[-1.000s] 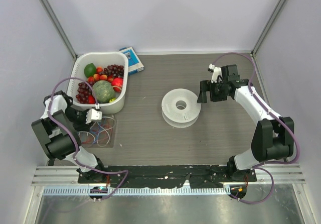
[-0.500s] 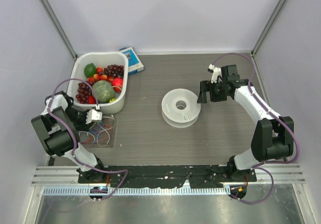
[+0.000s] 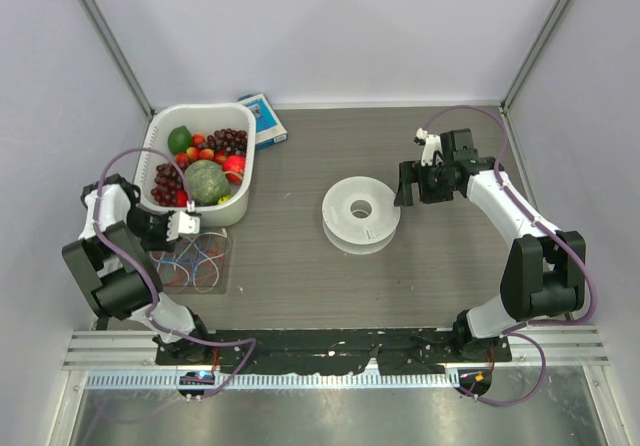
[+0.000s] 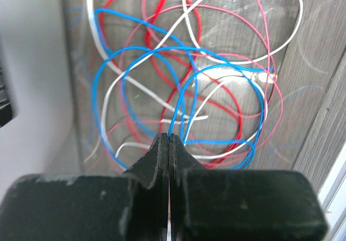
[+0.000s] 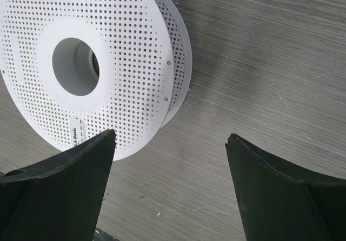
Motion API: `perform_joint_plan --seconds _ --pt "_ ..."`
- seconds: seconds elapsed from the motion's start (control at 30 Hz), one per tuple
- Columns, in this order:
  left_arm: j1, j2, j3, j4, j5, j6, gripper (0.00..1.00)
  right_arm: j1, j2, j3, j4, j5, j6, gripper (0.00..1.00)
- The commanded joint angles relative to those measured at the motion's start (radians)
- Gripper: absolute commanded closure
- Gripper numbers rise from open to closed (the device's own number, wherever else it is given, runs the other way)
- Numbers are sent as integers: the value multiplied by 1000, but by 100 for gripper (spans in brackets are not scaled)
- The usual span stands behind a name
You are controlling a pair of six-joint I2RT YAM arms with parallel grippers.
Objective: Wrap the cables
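Observation:
The cables (image 3: pixel 197 259) lie as a loose tangle of thin blue, red and white loops on a clear sheet (image 3: pixel 222 278) at the left of the table, just in front of the fruit bowl. My left gripper (image 3: pixel 186 225) is at the tangle's left edge. In the left wrist view its jaws are pressed together at the tips (image 4: pixel 170 138) with the blue cable (image 4: pixel 174 123) pinched between them. Red and white loops (image 4: pixel 184 79) spread out beyond. My right gripper (image 3: pixel 408 188) hovers open just right of the white perforated spool (image 3: pixel 360 209), with only bare table between its fingers (image 5: pixel 170 135).
A white bowl (image 3: pixel 252 156) full of fruit stands at the back left, close behind the left gripper. A blue box (image 3: pixel 262 119) lies behind it. The spool (image 5: pixel 135 35) lies flat mid-table. Grey walls close in on both sides.
My left gripper has closed, pinching the blue cable, and the left arm has shifted slightly back and left. The right arm and the spool have stayed where they were.

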Motion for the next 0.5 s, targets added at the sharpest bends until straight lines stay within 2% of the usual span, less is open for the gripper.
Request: perform_joint_plan --seconds 0.0,0.17,0.23,0.33,0.47 --pt "5 -158 65 -129 67 43 100 5 -18 58 -14 8 -30 12" --pt "5 -301 117 -172 130 -80 100 3 -52 105 -40 -21 -82 12" --pt "5 -321 189 -195 215 -194 100 3 -59 139 -44 -30 -95 12" --pt "-4 -326 320 -190 350 -458 100 3 -64 191 -48 -72 -104 11" --pt "-44 -324 479 -228 486 -720 100 9 -55 280 -38 -190 -99 12"
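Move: The left hand already pinches a blue cable in the left part of the shallow cable box; the box's middle is about 6 cm to its right, 2 cm back and 3 cm below. The white spool it will be wrapped on stands roughly 49 cm to the right and 9 cm ahead, about level in height. The fruit bin is some 23 cm ahead and 8 cm right, its middle 2 cm higher. From the right hand, the spool is about 14 cm left, 3 cm back and 7 cm below. Steeply up out of the cable box goes the left hand, about 18 cm and speeding up, bending some 5 cm forward towards the fruit bin late on; it keeps the blue cable pinched in shut fingers, which tilt forward roughly 30 degrees while the hand turns counter-clockwise. The right hand, open and empty, rises about 6 cm beside the spool, easing slightly forward. ##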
